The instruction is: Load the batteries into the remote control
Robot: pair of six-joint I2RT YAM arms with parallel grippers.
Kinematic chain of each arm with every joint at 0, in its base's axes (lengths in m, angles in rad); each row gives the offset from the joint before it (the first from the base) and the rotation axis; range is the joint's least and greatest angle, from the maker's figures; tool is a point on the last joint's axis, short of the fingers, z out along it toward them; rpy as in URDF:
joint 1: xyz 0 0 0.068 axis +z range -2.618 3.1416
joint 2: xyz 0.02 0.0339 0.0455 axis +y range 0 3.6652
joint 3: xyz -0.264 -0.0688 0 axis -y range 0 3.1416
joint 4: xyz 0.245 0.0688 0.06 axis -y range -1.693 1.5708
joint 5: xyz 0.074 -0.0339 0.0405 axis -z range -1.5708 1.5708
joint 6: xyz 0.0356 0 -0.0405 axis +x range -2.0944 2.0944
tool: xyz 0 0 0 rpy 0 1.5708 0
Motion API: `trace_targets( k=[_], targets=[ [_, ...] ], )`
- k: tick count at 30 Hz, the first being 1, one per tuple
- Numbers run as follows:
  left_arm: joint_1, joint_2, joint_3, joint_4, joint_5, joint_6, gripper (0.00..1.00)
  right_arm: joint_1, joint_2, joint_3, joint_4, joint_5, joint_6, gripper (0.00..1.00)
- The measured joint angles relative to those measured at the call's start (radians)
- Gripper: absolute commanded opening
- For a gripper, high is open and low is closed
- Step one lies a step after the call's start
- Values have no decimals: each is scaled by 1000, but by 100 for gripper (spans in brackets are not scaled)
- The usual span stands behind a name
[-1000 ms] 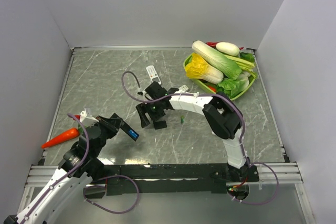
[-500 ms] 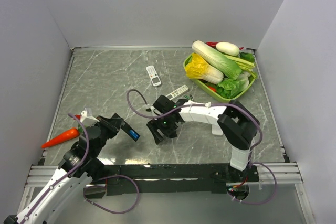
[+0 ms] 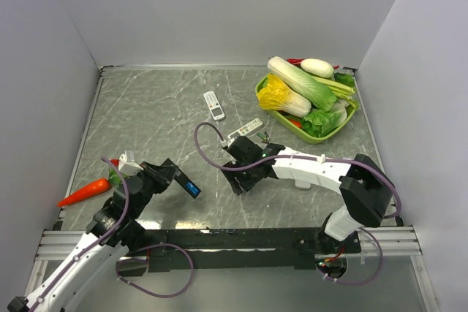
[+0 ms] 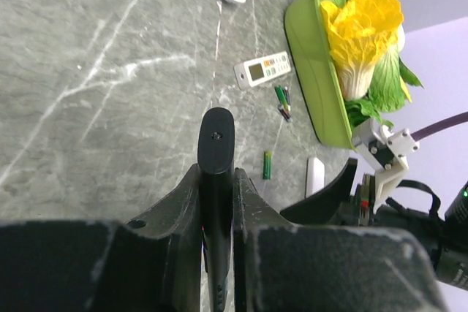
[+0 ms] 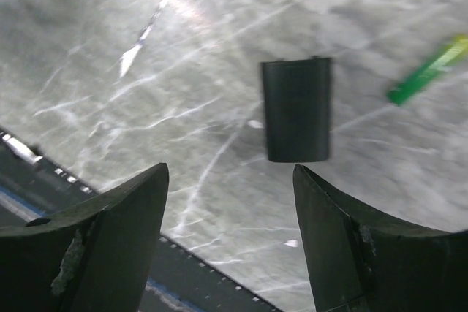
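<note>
My left gripper (image 4: 217,180) is shut on a black remote control (image 4: 216,144), held edge-up above the table; in the top view the left gripper (image 3: 175,178) is at the lower left and the remote's (image 3: 186,185) end shows blue. A green battery (image 4: 268,164) lies on the table beyond it, with more batteries (image 4: 282,103) beside a white remote (image 4: 263,69). My right gripper (image 5: 230,177) is open above the table, nothing between its fingers. A black rectangular cover (image 5: 296,109) lies flat just ahead of it, a green battery (image 5: 428,71) to its right. In the top view the right gripper (image 3: 240,179) is at mid table.
A green tray (image 3: 265,101) of cabbage and other vegetables stands at the back right. A second white remote (image 3: 213,105) lies further back. A carrot (image 3: 84,191) lies at the left edge. A small white piece (image 4: 314,175) lies near the green battery.
The right arm has swung right and toward the near edge, uncovering more of one white remote; its jaws have narrowed a little. The left gripper keeps the black remote and has barely shifted.
</note>
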Motion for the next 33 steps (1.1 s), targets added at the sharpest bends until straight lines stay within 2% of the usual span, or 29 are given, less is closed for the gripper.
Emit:
trace_targets(
  k=[6,18,24,33],
  targets=[
    [0,-28,-60,56,56,-23,1,0,-5,-40,30,88,-37,66],
    [0,-89,-101,110,100,-56,1,1,86,-59,67,127,-70,64],
    [0,-89,-102,117,112,-60,1,2,93,-58,72,127,-70,60],
    [0,-89,-144,174,141,-89,1,7,93,-58,76,132,-69,31]
  ],
)
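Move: The black battery cover lies flat on the table about 4 cm ahead of the right hand, roughly 1 cm to its right and 5 cm below. The green battery stands some 8 cm ahead and 6 cm right of this hand, also 5 cm down; the black remote is held about 16 cm to its left, level with it and 4 cm higher. From the left hand, the cover is about 18 cm right, 1 cm ahead and 13 cm below. The right hand sinks about 4 cm rightward, pinching the cover's near end; the left shifts 3 cm right. ##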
